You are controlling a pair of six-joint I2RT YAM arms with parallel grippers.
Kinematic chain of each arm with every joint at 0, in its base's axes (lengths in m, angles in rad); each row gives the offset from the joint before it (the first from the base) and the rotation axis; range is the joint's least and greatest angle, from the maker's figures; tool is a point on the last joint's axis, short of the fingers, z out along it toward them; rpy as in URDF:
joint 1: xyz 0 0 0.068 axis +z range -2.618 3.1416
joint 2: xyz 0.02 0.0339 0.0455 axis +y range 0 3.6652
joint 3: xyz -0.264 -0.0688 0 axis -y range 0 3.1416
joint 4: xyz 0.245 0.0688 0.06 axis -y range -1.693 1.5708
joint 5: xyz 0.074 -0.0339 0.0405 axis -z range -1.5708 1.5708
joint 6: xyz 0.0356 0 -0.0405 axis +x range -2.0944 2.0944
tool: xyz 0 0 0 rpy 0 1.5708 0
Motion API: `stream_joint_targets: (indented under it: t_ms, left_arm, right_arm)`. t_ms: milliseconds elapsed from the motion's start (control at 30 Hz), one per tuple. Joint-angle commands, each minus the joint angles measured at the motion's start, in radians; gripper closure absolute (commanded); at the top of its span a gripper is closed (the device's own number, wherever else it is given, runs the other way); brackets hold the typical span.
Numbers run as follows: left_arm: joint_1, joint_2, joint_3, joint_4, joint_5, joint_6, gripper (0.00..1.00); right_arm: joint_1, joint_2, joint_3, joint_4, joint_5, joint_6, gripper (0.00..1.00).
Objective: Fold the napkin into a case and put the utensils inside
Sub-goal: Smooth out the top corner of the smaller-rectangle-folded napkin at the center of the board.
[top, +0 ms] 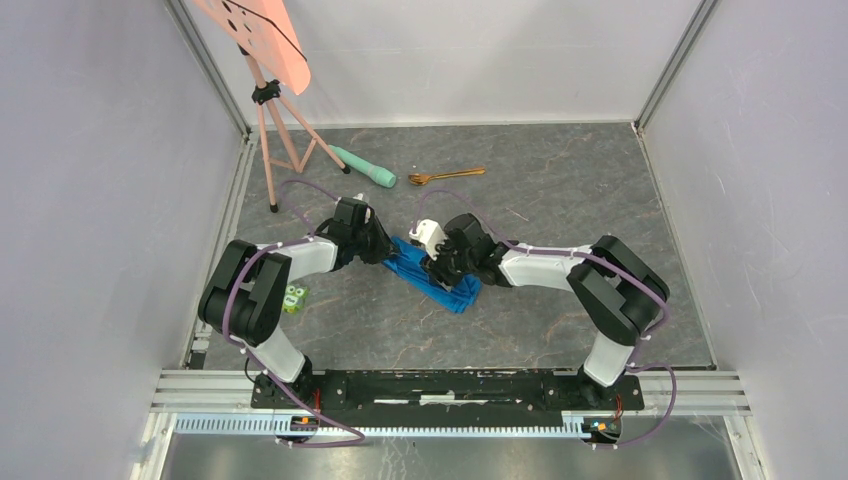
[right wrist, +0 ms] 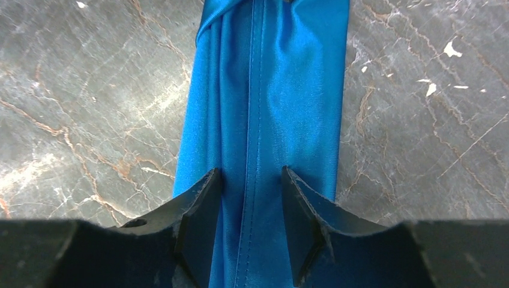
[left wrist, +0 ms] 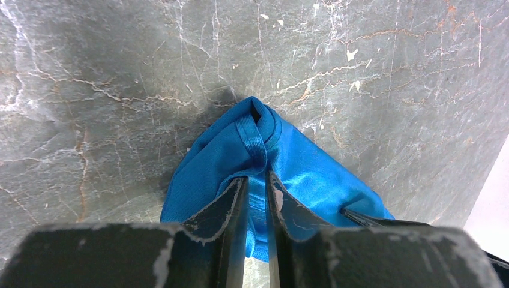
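Observation:
The bright blue napkin (top: 452, 290) lies at the table's middle, folded into a long narrow layered strip like a case. My left gripper (top: 388, 255) is at its far-left end, shut on a raised fold of the napkin (left wrist: 300, 174); the left gripper (left wrist: 257, 177) has cloth pinched between its fingers. My right gripper (top: 437, 270) hangs over the strip's middle. In the right wrist view the right gripper (right wrist: 251, 174) is open, its fingers straddling the stitched seam of the napkin (right wrist: 282, 90). The copper-gold utensils (top: 447, 176) lie at the back; I make out a spoon.
A mint-green cylinder lies left of the spoon. A pink tripod stand (top: 280, 150) rises at the back left. A small green object (top: 294, 297) sits beside the left arm. Grey walls enclose the marble table (top: 560, 300).

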Motion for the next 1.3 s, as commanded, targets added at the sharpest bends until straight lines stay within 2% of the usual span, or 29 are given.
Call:
stream_joint_targets:
  t_ms: [0, 167, 333, 467, 600, 733, 800, 867, 967, 1067, 1267]
  left_arm:
    - [0.013, -0.011, 0.012, -0.081, -0.049, 0.002, 0.75]
    - [0.011, -0.022, 0.021, -0.094, -0.048, 0.005, 0.75]
    - [0.011, -0.099, 0.009, -0.137, -0.046, -0.004, 0.63]
    - [0.01, -0.226, -0.035, -0.188, -0.045, -0.027, 0.54]
    - [0.01, -0.385, -0.078, -0.283, -0.056, -0.047, 0.51]
    - [-0.019, -0.461, -0.178, -0.248, 0.047, -0.137, 0.66]
    - [-0.069, -0.463, -0.234, -0.172, 0.077, -0.208, 0.68]
    - [-0.131, -0.435, -0.289, -0.038, 0.094, -0.286, 0.66]
    - [-0.217, -0.348, -0.318, 0.12, 0.099, -0.369, 0.57]
    - [-0.279, -0.271, -0.316, 0.207, 0.09, -0.42, 0.52]
    - [-0.308, -0.162, -0.343, 0.298, 0.038, -0.491, 0.53]
  right_arm:
    - [0.008, 0.03, -0.001, 0.036, 0.028, -0.015, 0.53]
    - [0.011, 0.054, 0.002, 0.042, 0.041, 0.001, 0.66]
    - [0.012, 0.042, -0.007, 0.051, 0.04, 0.022, 0.86]
    - [0.012, 0.033, -0.008, 0.053, 0.043, 0.034, 0.95]
    - [0.012, 0.027, -0.007, 0.051, 0.041, 0.051, 0.99]
    - [0.012, 0.022, -0.005, 0.05, 0.034, 0.086, 0.99]
    - [0.012, 0.014, -0.009, 0.055, 0.031, 0.117, 0.99]
    - [0.012, 0.003, -0.019, 0.069, 0.022, 0.149, 1.0]
    - [0.012, -0.005, -0.026, 0.079, 0.005, 0.186, 0.99]
    - [0.012, -0.009, -0.028, 0.08, -0.005, 0.198, 0.99]
    - [0.013, -0.031, -0.033, 0.082, -0.017, 0.243, 0.99]
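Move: Under the right hand's open fingers lies the napkin strip, its middle about 1 cm ahead, 1 cm left and 2 cm below. From the left hand, whose fingertips are at the strip's top corner (some 2 cm ahead, level sideways), that middle is roughly 8 cm right and 5 cm back. The golden utensils lie about 22 cm ahead and 11 cm right of the left hand, the green bottle 24 cm ahead and 7 cm left. Sinking about 1 cm, the right hand shuts its fingers on the napkin and pinches it down, holding there while the wrist turns slightly clockwise. The left hand opens and comes away from the top corner, arcing up about 7 cm as it draws back, then down and right to finish some 13 cm back and 7 cm right, fingers half open, close to the near long edge beside the right gripper. ##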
